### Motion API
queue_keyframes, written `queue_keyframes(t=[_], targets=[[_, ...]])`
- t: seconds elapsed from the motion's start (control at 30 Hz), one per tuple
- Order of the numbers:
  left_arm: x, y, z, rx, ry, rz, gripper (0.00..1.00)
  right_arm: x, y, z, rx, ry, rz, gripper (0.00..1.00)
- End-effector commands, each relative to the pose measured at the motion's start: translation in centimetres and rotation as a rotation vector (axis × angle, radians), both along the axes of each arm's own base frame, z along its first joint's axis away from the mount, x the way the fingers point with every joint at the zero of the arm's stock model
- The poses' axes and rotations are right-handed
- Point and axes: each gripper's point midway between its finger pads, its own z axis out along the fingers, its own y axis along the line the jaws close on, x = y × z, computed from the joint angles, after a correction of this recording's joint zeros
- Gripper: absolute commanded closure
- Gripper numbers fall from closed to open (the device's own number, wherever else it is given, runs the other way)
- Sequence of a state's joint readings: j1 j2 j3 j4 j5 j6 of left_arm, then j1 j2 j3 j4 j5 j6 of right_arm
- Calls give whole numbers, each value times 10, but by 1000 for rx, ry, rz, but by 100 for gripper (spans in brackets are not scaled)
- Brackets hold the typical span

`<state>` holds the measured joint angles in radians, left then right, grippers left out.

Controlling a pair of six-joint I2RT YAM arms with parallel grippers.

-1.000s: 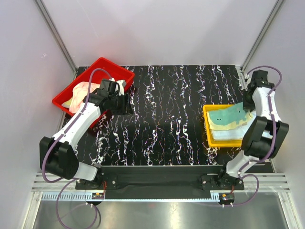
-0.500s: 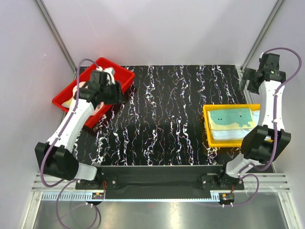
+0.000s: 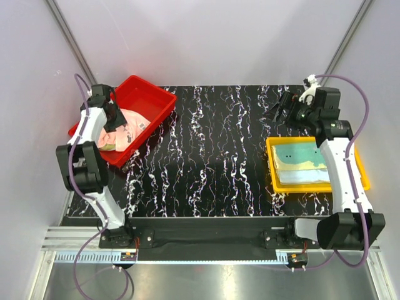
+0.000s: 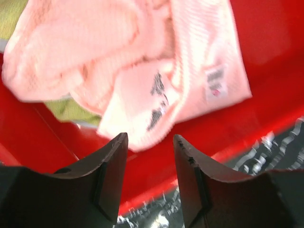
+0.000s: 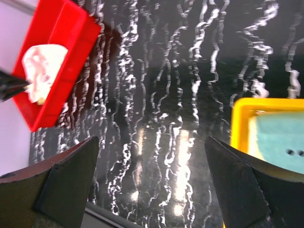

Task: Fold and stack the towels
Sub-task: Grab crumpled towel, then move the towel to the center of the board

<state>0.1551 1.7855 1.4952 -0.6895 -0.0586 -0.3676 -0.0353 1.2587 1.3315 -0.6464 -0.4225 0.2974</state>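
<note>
A crumpled pink towel (image 4: 142,61) with small tags lies in the red tray (image 3: 150,100), on top of a yellow-green towel (image 4: 71,111). My left gripper (image 4: 149,137) hovers open just short of the pink towel (image 3: 130,125), nothing between its fingers; in the top view the left gripper (image 3: 114,120) is over the tray's left part. In the yellow tray (image 3: 272,164) lies a folded stack with a teal towel (image 3: 306,154) on top. My right gripper (image 3: 276,115) hangs wide open and empty above the table, off the yellow tray's far left corner; from its wrist view the right gripper (image 5: 152,140) looks down on bare table.
The black marbled table (image 3: 212,150) stretches between the two trays. White enclosure walls and metal posts stand close behind and beside both trays. The right wrist view shows the red tray (image 5: 52,71) far left and the yellow tray's rim (image 5: 240,123) at right.
The right gripper let go of the teal towel, opened wide, rose and swung left over the table. The left arm pulled back and left, now over the red tray's left part.
</note>
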Motion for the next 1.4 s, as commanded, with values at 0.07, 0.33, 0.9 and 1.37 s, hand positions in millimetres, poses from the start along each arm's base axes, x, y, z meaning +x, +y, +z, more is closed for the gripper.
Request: queue_keyframes(t=[0.07,0.33,0.9,1.37], targets=[[41,30,-19,127,59,2,52,12,18,12,61,-84,106,0],[50,29,-55,98,147,-6,81,29,32,34,242,-101,79,0],[30,-91,212,-22,-408,-338,100,49,22,26,220,33,27,0],[-126,-309,183,-306,-424,-851,100,41,80,61,828,-80,496,0]])
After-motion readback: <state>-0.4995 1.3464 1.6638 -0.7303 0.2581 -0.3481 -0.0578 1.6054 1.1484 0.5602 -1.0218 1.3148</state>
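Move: The crumpled pink towel's middle lies about 4 cm ahead of the left hand and 9 cm below, level with it sideways. The yellow towel is roughly 9 cm to its left and 2 cm ahead; the red bin's middle is some 6 cm ahead and 3 cm right, both about 11 cm down. From the right hand, the pink towel is roughly 63 cm left, 8 cm ahead and 24 cm below. Left hand sinks 8 cm, pinches the pink towel, lifts some 35 cm, swinging right and back; right hand rolls open. ##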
